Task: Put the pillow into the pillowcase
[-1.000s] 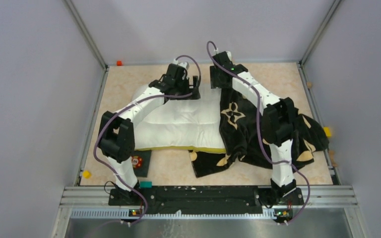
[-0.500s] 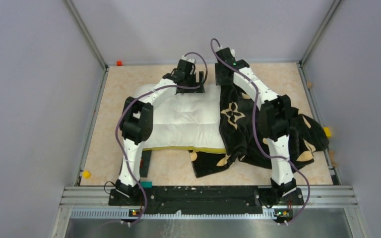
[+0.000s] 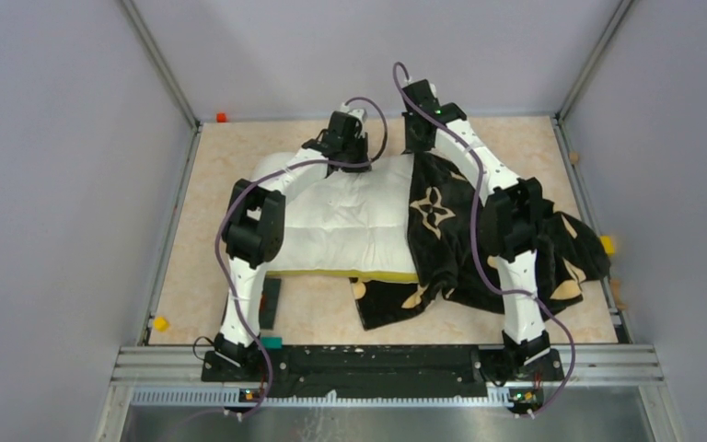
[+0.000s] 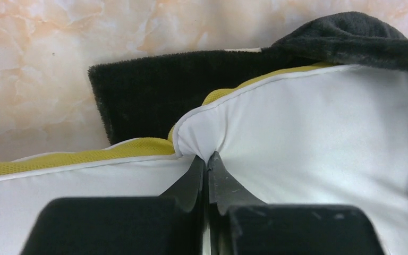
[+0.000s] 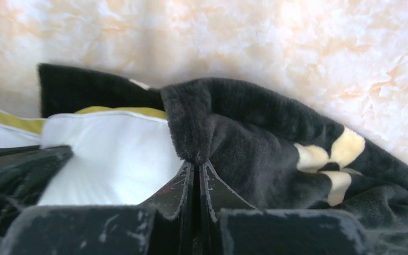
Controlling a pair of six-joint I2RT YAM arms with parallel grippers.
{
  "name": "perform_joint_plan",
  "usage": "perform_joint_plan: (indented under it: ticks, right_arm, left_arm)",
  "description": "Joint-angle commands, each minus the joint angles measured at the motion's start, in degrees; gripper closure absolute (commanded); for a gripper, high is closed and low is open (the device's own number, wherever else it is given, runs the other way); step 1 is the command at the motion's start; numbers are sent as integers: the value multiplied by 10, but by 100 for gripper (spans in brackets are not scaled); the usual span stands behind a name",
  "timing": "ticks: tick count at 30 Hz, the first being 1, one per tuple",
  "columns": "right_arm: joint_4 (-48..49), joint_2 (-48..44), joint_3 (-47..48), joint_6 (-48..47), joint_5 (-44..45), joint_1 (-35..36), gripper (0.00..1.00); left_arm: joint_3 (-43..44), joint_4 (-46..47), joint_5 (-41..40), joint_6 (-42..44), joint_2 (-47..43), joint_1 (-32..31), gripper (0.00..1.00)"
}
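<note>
The white tufted pillow (image 3: 341, 226) with a yellow edge band lies across the middle of the table, its right end inside the black pillowcase (image 3: 442, 230) with cream flower motifs. At the pillow's far edge my left gripper (image 3: 357, 158) is shut, pinching a fold of the pillow's white fabric (image 4: 234, 133) at my left gripper's tips (image 4: 207, 159). Just to its right my right gripper (image 3: 419, 147) is shut on the pillowcase's upper rim (image 5: 191, 117), the tips (image 5: 196, 162) buried in the black pile. The lower flap of the pillowcase (image 4: 138, 95) lies flat under the pillow.
A small dark card (image 3: 269, 304) lies by the left arm's base. Little coloured blocks sit at the table's rim: yellow (image 3: 159, 323) front left, orange (image 3: 222, 117) back left, yellow (image 3: 608, 245) right. Grey walls close in on three sides.
Both grippers reached the far edge and closed, the left on the pillow's fabric and the right on the pillowcase rim. The pillowcase's far rim has lifted slightly.
</note>
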Motion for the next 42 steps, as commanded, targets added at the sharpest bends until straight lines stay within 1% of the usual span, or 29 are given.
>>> perform_joint_plan:
  ticks: [1, 3, 6, 8, 10, 13, 15, 17, 19, 20, 22, 23, 24, 25, 26, 27, 28, 29, 30, 31, 32, 34, 37, 39, 42]
  right_arm:
    - [-2, -12, 74, 2, -21, 24, 100]
    - [-6, -12, 114, 7, -46, 36, 100]
    - [4, -13, 154, 20, -82, 51, 100]
    - [9, -14, 167, 29, -90, 57, 100]
    - [14, -18, 160, 40, -101, 64, 100]
    - [32, -41, 113, 48, -96, 79, 100]
    - [59, -65, 64, 55, -96, 85, 100]
    - [74, -78, 37, 57, -93, 85, 100]
    - [69, -72, 55, 51, -95, 85, 100]
    - [65, -63, 70, 46, -102, 85, 100]
    - [44, -37, 117, 41, -117, 85, 100]
    - [30, -23, 140, 41, -125, 85, 97]
    - [20, -12, 155, 39, -130, 85, 90]
    - [15, -12, 156, 37, -131, 85, 80]
    - [12, -18, 147, 34, -124, 86, 68]
    - [14, -29, 132, 31, -117, 85, 58]
    - [19, -43, 105, 27, -104, 85, 51]
    - [25, -60, 81, 23, -94, 85, 47]
    - [30, -76, 56, 21, -84, 85, 45]
    - [33, -94, 32, 21, -73, 85, 44]
    - [38, -110, 3, 20, -65, 85, 44]
    - [50, -144, -59, 24, -60, 87, 44]
    - [72, -199, -159, 29, -37, 105, 45]
    - [87, -226, -218, 35, -35, 119, 45]
    - [106, -251, -292, 49, -37, 141, 45]
  left_arm:
    - [-33, 43, 59, 8, -44, -3, 100]
    - [-44, 60, 75, 10, -67, -14, 100]
    - [-52, 77, 71, 20, -93, -37, 100]
    - [-56, 89, 77, -1, -103, -39, 100]
    - [-44, 84, 61, -23, -103, -33, 100]
    - [7, 45, 16, -77, -87, -7, 100]
    - [49, 10, -11, -129, -69, 18, 100]
    - [81, -4, -30, -164, -51, 48, 100]
    - [116, -14, -29, -191, -24, 72, 100]
    - [156, -26, -23, -197, -1, 79, 100]
    - [207, -38, -9, -196, 43, 83, 100]
    - [214, -27, 11, -191, 52, 83, 100]
    - [213, -12, 33, -186, 55, 82, 100]
    - [211, -9, 46, -180, 55, 80, 94]
    - [206, -9, 53, -168, 49, 78, 86]
    - [193, -6, 53, -153, 38, 75, 75]
    - [175, -5, 45, -132, 22, 73, 61]
    - [154, -5, 39, -119, 1, 73, 49]
    - [131, -5, 34, -109, -20, 75, 40]
    - [108, -8, 26, -98, -45, 75, 30]
    - [86, -17, 13, -90, -69, 76, 23]
    - [28, -27, -7, -74, -122, 77, 15]
    - [-65, -40, -29, -68, -204, 76, 9]
    - [-137, -37, -24, -71, -250, 75, 1]
    - [-229, -29, -12, -65, -302, 66, 1]
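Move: The left hand pinches the pillow near its far edge; the bare strip of table it heads for lies about 8 cm ahead, 5 cm left and 8 cm below. The pillow's middle is some 12 cm back and 5 cm left of it. From the right hand, gripping the pillowcase's far rim, that middle lies roughly 15 cm back, 17 cm left and 10 cm down, the case's flower 13 cm back and 5 cm right. Left lifts and hauls the pillow about 10 cm forward-left, right hauls case left; both open, draw back. ##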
